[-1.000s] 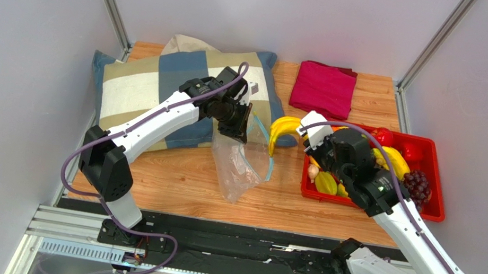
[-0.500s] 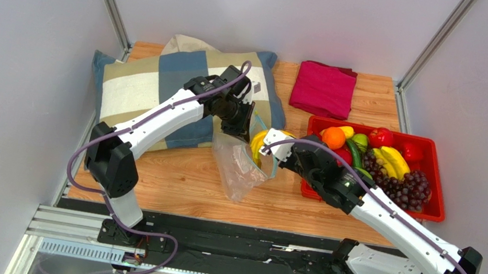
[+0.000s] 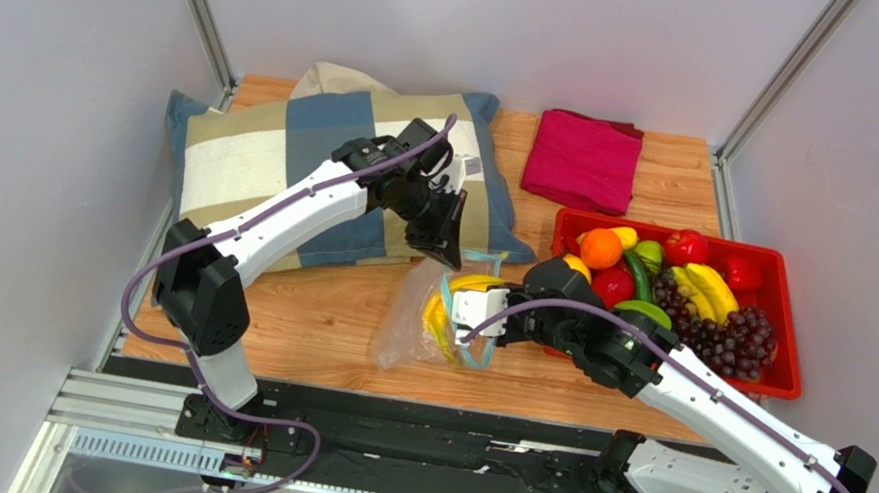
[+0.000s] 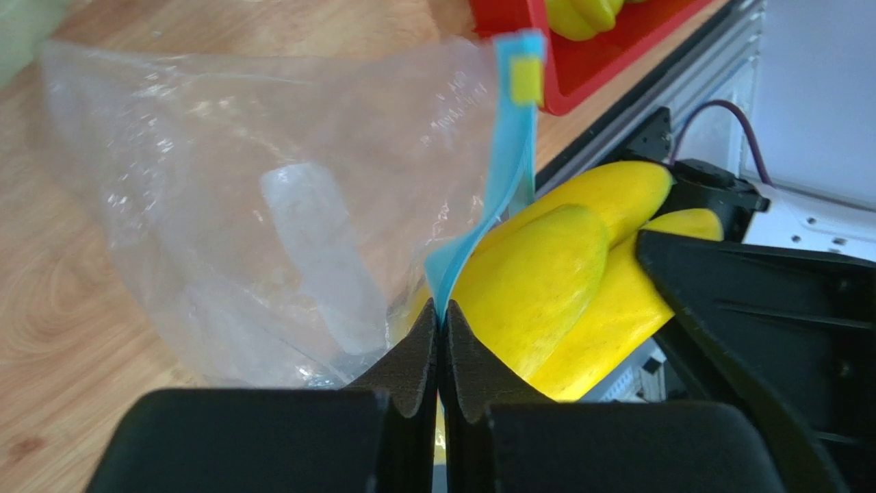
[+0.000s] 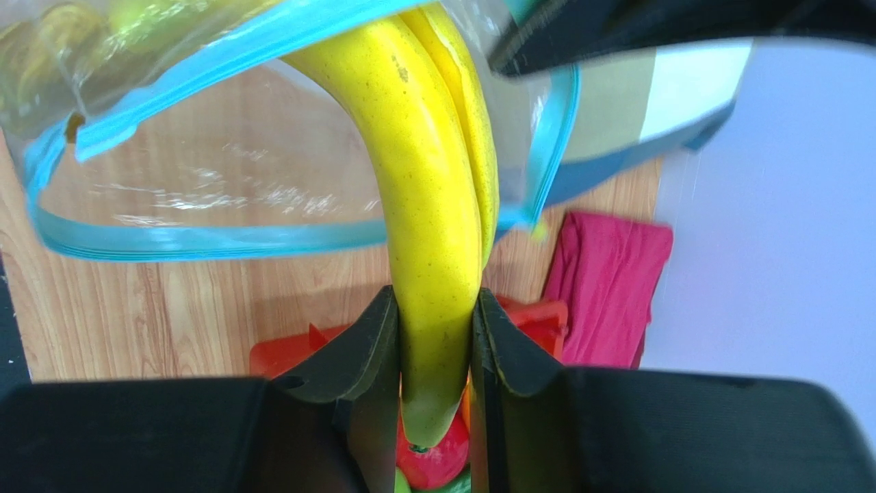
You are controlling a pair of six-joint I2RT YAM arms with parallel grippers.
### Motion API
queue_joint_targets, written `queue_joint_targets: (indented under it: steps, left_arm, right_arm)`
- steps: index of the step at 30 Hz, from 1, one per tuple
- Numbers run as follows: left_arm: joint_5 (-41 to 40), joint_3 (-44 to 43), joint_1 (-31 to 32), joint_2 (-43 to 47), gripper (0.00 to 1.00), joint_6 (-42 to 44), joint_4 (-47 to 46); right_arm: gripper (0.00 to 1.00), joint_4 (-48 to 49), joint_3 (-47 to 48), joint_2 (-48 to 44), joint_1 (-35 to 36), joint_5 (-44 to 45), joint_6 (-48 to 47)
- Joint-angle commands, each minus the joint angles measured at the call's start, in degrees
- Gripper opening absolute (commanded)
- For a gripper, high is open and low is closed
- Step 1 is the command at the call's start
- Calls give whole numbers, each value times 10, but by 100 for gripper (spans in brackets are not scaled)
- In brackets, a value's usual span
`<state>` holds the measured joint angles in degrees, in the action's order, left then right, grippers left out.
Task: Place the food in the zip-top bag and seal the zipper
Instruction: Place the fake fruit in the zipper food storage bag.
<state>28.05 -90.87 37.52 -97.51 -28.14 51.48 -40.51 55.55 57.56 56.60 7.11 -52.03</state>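
Observation:
The clear zip-top bag (image 3: 406,323) is held up over the wood with its mouth facing right. My left gripper (image 3: 441,248) (image 4: 442,327) is shut on the teal zipper (image 4: 506,175) at the upper lip and holds the mouth apart. A yellow banana bunch (image 3: 449,310) (image 5: 432,175) is pinched near its free tips by my right gripper (image 3: 475,317) (image 5: 436,331). The bunch's far end passes through the zipper loop (image 5: 206,241) into the bag (image 5: 195,169). In the left wrist view the banana bunch (image 4: 555,282) presses against the strip. The other food (image 3: 684,294) is piled in the red tray.
The red tray (image 3: 782,385) sits at the right, just behind my right forearm. A patchwork pillow (image 3: 276,159) lies at the back left under my left arm. A folded red cloth (image 3: 582,160) rests at the back. The table's front edge is close below the bag.
My right arm swung left from the tray with the banana bunch and pushed it into the bag's mouth. The bag was pushed left and filled out, and the left gripper shifted slightly right.

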Motion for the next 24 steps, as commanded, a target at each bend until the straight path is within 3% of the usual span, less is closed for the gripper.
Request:
queue_joint_targets:
  steps: [1,8,18,24]
  left_arm:
    - [81,9,2,21,0,9,-46]
    - [113,40,1,50,0,10,-86]
    - [148,82,1,51,0,-17,-115]
    - [170,99,0,48,0,-14,-135]
  right_arm:
    - [0,20,4,-25,8,-124,-60]
    - [0,47,-50,-64,8,-220,-131]
    - [0,-84,80,55,8,-249,-135]
    - [0,-127,97,51,32,-230,-247]
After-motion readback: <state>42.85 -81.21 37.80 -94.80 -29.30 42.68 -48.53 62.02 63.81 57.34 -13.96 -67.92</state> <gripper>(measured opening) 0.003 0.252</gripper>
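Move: The right hand holds the bananas by the stem end, their tips already inside the bag; the bag's open mouth has its middle about 3 cm back, 4 cm left and 4 cm below. The red tray lies some 26 cm right of this hand, 3 cm farther out and 12 cm lower. From the left hand, which pinches the far mouth corner, the mouth's middle is about 6 cm back, 3 cm right and 5 cm below. Right hand pushes the held bananas about 6 cm back-left into the bag, turning counter-clockwise; left draws the rim back. ##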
